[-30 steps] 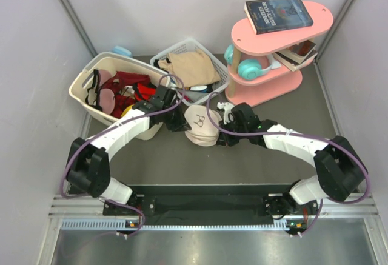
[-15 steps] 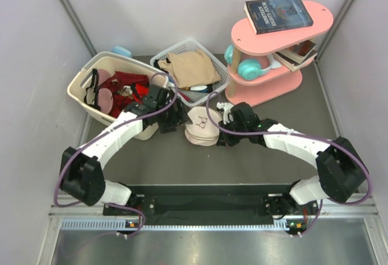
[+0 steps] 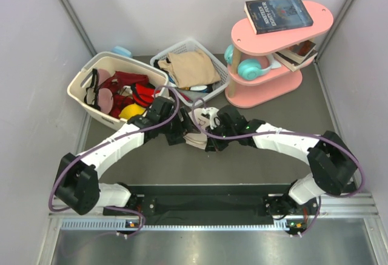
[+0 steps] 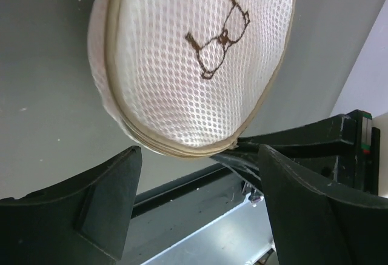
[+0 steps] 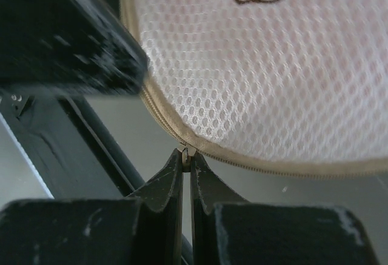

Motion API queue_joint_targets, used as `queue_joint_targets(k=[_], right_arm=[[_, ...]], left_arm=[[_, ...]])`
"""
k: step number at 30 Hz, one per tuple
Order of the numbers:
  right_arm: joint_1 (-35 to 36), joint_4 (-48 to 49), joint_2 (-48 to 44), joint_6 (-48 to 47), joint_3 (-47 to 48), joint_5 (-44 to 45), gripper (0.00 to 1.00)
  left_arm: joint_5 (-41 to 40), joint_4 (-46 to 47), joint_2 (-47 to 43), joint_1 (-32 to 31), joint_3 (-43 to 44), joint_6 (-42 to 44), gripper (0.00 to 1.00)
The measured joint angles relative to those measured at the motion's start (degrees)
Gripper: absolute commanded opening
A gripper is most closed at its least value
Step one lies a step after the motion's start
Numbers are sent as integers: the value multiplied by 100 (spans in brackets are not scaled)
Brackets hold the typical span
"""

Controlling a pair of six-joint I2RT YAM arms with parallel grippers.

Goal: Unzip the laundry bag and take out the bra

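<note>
The laundry bag (image 3: 195,133), a cream-pink mesh dome with a black bra logo, lies on the dark table between both grippers. It fills the left wrist view (image 4: 194,65) and the right wrist view (image 5: 273,65). My right gripper (image 5: 187,156) is shut on the small zip pull (image 5: 187,151) at the bag's rim; in the top view it (image 3: 210,139) sits at the bag's right side. My left gripper (image 4: 200,204) is open, its fingers (image 4: 103,204) wide apart just short of the bag's edge, at the bag's left in the top view (image 3: 176,133). The bra is in the cream laundry basket.
A cream plastic basket (image 3: 82,92) with red garments (image 3: 130,86) stands at the back left. A white wire basket (image 3: 159,56) holds tan cloth (image 3: 191,68). A pink shelf (image 3: 267,83) with a book (image 3: 277,13) and headphones (image 3: 247,68) stands at the back right.
My right gripper has moved left along the bag's rim. The bag has shifted a little left. My left gripper has come closer to the bag's left edge.
</note>
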Motion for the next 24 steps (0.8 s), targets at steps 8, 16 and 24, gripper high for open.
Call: queue_joint_targets(k=[8, 16, 24], right_arm=[[271, 15, 219, -52, 332, -79, 0], [280, -11, 221, -52, 332, -72, 0], [280, -70, 221, -52, 330, 39, 0]], left_arm=[[26, 256, 105, -63, -306, -348, 61], [39, 560, 372, -70, -306, -472, 0], [153, 754, 501, -76, -304, -492, 0]])
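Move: About 3 cm to the left hand's right, 1 cm ahead and 3 cm below lies the laundry bag's rim, between its open fingers and the right hand; the zip pull is some 6 cm right, 1 cm back and 4 cm down. The cream hamper stands roughly 20 cm left and 13 cm ahead, the grey basket about 18 cm straight ahead. From the right hand, which already pinches the zip pull, that rim is around 3 cm left and 1 cm ahead, slightly higher. Sinking nearly 3 cm and edging 1.5 cm to its right, the left hand brings its open fingers down onto the bag's rim and shuts them on it close beside the right gripper. Early on the right hand, keeping its pinch on the zip pull, draws it about 2 cm left and slightly up, then holds there. ##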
